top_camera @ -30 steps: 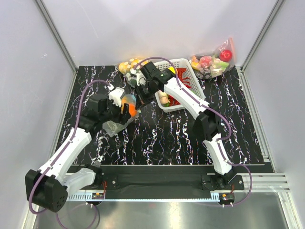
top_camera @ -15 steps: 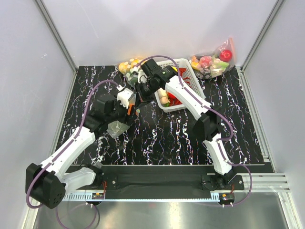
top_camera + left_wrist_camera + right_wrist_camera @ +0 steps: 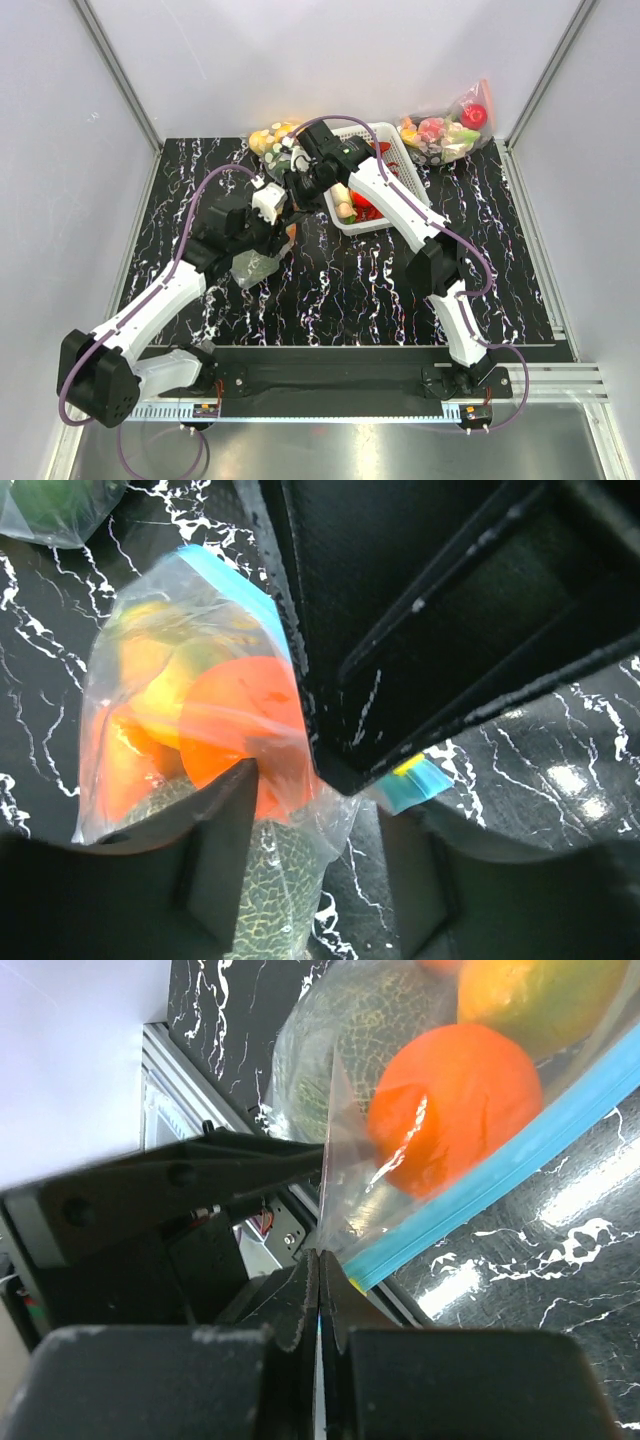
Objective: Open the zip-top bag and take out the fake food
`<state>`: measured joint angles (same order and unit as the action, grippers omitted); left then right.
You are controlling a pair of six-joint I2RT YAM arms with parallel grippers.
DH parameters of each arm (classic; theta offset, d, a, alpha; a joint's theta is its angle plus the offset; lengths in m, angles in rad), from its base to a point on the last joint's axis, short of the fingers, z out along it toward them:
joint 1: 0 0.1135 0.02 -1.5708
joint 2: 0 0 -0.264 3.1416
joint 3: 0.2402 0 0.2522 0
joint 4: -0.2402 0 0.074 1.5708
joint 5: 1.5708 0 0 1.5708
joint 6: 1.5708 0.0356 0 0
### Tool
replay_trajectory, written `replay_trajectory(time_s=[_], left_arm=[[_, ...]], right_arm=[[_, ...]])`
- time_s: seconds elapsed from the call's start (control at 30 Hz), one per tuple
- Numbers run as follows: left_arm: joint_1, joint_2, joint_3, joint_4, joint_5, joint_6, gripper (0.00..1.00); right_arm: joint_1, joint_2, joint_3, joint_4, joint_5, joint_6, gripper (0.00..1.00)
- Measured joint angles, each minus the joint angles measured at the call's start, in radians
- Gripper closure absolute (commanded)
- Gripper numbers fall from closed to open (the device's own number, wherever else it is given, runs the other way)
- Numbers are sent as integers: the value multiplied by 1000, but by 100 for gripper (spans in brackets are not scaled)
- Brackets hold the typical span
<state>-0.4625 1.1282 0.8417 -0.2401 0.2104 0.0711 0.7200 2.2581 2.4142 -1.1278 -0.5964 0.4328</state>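
Observation:
The zip-top bag (image 3: 200, 710) hangs over the table's middle, its teal zip strip (image 3: 500, 1170) along the mouth. The fake food is inside: an orange fruit (image 3: 455, 1110), a dark green bumpy ball (image 3: 275, 890) and a yellow-green piece (image 3: 540, 990). My right gripper (image 3: 319, 1270) is shut on the bag's clear edge just beside the zip strip. My left gripper (image 3: 315, 880) straddles the bag's lower part with its jaws apart: one finger touches the plastic and the other stands clear of it. From above, both grippers meet at the bag (image 3: 262, 262).
A white basket (image 3: 400, 175) with red and white pieces stands behind the right arm. A bag of yellow-and-white items (image 3: 270, 138) lies at the back centre. Another bag with a red apple (image 3: 445, 130) sits at the back right.
My left gripper has shifted right toward the right gripper and its jaws have narrowed around the bag. The right gripper has kept its pinch on the bag's edge.

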Motion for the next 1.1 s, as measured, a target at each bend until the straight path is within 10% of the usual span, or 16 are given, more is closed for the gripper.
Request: replay_trajectory(time_s=[0.33,0.53,0.8,1.1], left_arm=[[-7,16,0,13,14,3,100],[-7,16,0,10,18,5,100],[-7,10,5,-32,40,2,100],[4,23,151,-217,143,-21,100]], right_arm=[[-4,-24,-29,29,5,33,100],[-26,-66,-38,42,0,54,96],[-105,-132,-115,76,9,36,49],[-134,-349,-375,108,86,-173,38]])
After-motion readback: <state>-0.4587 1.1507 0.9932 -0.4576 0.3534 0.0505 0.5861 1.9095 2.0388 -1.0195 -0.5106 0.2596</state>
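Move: The bag's zip corner with the yellow slider sits practically at the left fingertips, 1 cm to their right, and is already in the right hand's shut fingers, barely 1 cm left of and below that hand point. From the left hand, the orange is about 2 cm ahead, 2 cm right and 6 cm below; the melon lies some 5 cm back, 3 cm left, 9 cm below. The basket's middle is roughly 14 cm ahead and 20 cm right, 9 cm down. The bag corner changes hands: the left fingers, nearly in place, shut on the film beside the zip end. The right hand rises a little with its fingers still shut, then opens, lets go and draws off about 9 cm right towards the basket, first forward, then partly back, ending 3.5 cm higher. The left keeps its pinch, easing back and then up about 2.5 cm. ##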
